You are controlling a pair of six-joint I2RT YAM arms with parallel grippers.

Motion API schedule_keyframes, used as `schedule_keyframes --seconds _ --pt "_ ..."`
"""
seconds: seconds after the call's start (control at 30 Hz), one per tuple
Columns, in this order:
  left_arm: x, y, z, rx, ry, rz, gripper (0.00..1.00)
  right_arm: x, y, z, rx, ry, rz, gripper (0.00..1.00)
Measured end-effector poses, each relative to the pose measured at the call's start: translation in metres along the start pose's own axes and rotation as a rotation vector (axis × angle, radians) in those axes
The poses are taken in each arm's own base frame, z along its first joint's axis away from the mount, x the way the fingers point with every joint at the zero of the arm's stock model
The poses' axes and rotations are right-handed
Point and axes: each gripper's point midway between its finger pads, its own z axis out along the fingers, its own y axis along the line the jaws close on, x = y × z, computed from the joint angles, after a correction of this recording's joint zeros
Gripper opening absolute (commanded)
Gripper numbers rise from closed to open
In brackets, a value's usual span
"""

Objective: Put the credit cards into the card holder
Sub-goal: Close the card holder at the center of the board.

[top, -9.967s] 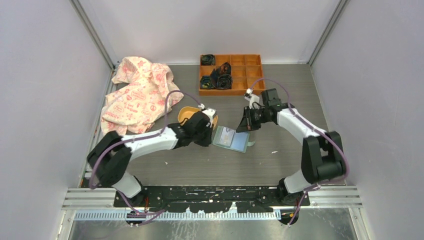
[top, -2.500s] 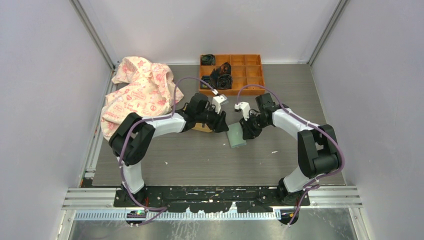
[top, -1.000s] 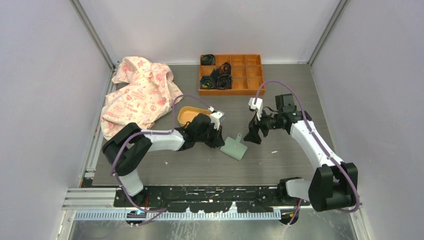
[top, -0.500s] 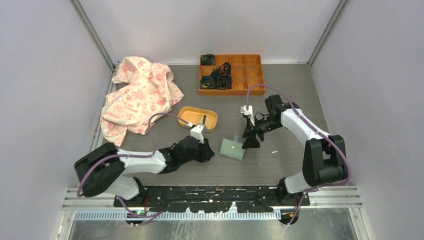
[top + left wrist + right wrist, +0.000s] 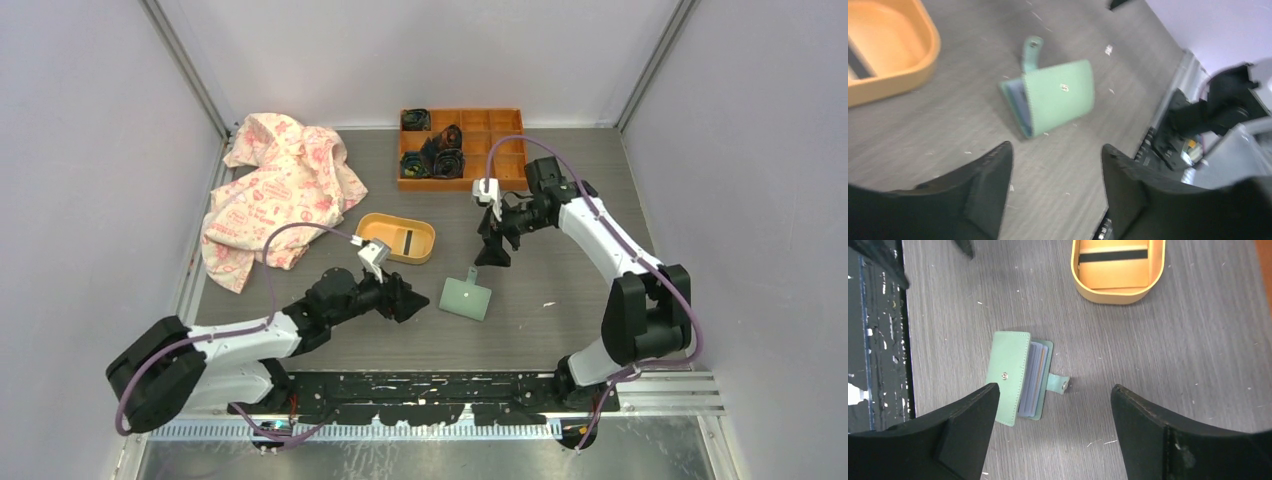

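The mint-green card holder [image 5: 465,296] lies folded on the table, its snap strap [image 5: 1058,382] loose and sticking out. Edges of clear sleeves [image 5: 1036,376] show between its covers [image 5: 1009,374]; whether they hold credit cards I cannot tell. One orange card with a dark stripe [image 5: 405,241] lies in the yellow-orange dish [image 5: 366,236], seen also in the right wrist view as the card [image 5: 1113,265]. My left gripper [image 5: 408,300] is open just left of the holder [image 5: 1058,95], apart from it. My right gripper [image 5: 492,251] hangs open above and beyond the holder, holding nothing.
An orange compartment tray [image 5: 500,150] with dark rolled items stands at the back. A pink-patterned cloth [image 5: 280,185] is heaped at the back left. Pale walls close in the table on three sides. The dish [image 5: 1083,287] sits just beyond the holder.
My left gripper let go of the holder, opened, and drew back toward the near left. My right gripper lifted away toward the far side. The holder stayed flat on the table.
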Motion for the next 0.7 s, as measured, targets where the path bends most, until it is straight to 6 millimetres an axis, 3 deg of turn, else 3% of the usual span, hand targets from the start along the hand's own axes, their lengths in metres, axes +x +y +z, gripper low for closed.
schedule_keyframes --seconds 0.1,0.23,0.37,0.53,0.7 --pt "0.013 -0.015 0.012 0.106 0.057 -0.014 0.5 0.009 -0.01 0.009 0.0 0.013 0.043 0.74" --pt "0.03 -0.029 0.039 0.206 0.146 -0.066 0.35 0.038 -0.015 0.029 -0.047 0.068 0.154 0.58" --pt "0.038 -0.038 0.068 0.281 0.185 -0.122 0.25 0.066 -0.016 0.043 -0.089 0.135 0.249 0.53" --pt "0.051 -0.031 0.087 0.287 0.22 -0.176 0.14 0.075 -0.017 0.045 -0.085 0.18 0.263 0.47" --pt "0.062 -0.013 0.093 0.241 0.25 -0.199 0.09 0.075 -0.024 0.05 -0.089 0.203 0.261 0.44"
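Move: From the left gripper, the half-open card holder lies about 12 cm to the right, 1 cm ahead and 11 cm below. Its strap is some 14 cm right and 7 ahead; the yellow tray, 5 cm left and 15 ahead. From the right gripper, the strap lies roughly 5 cm back, 2 left and 13 below, with the holder's middle 11 back and 4 left. Bring the left gripper about 9 cm right, then keep sinking over the left part of the holder's raised cover, turning clockwise some 15 degrees, tipping the fingers down and closing them nearly shut. Meanwhile lower the right gripper about 9 cm towards the strap, rolling it and half-closing its fingers without gripping the strap yet. ##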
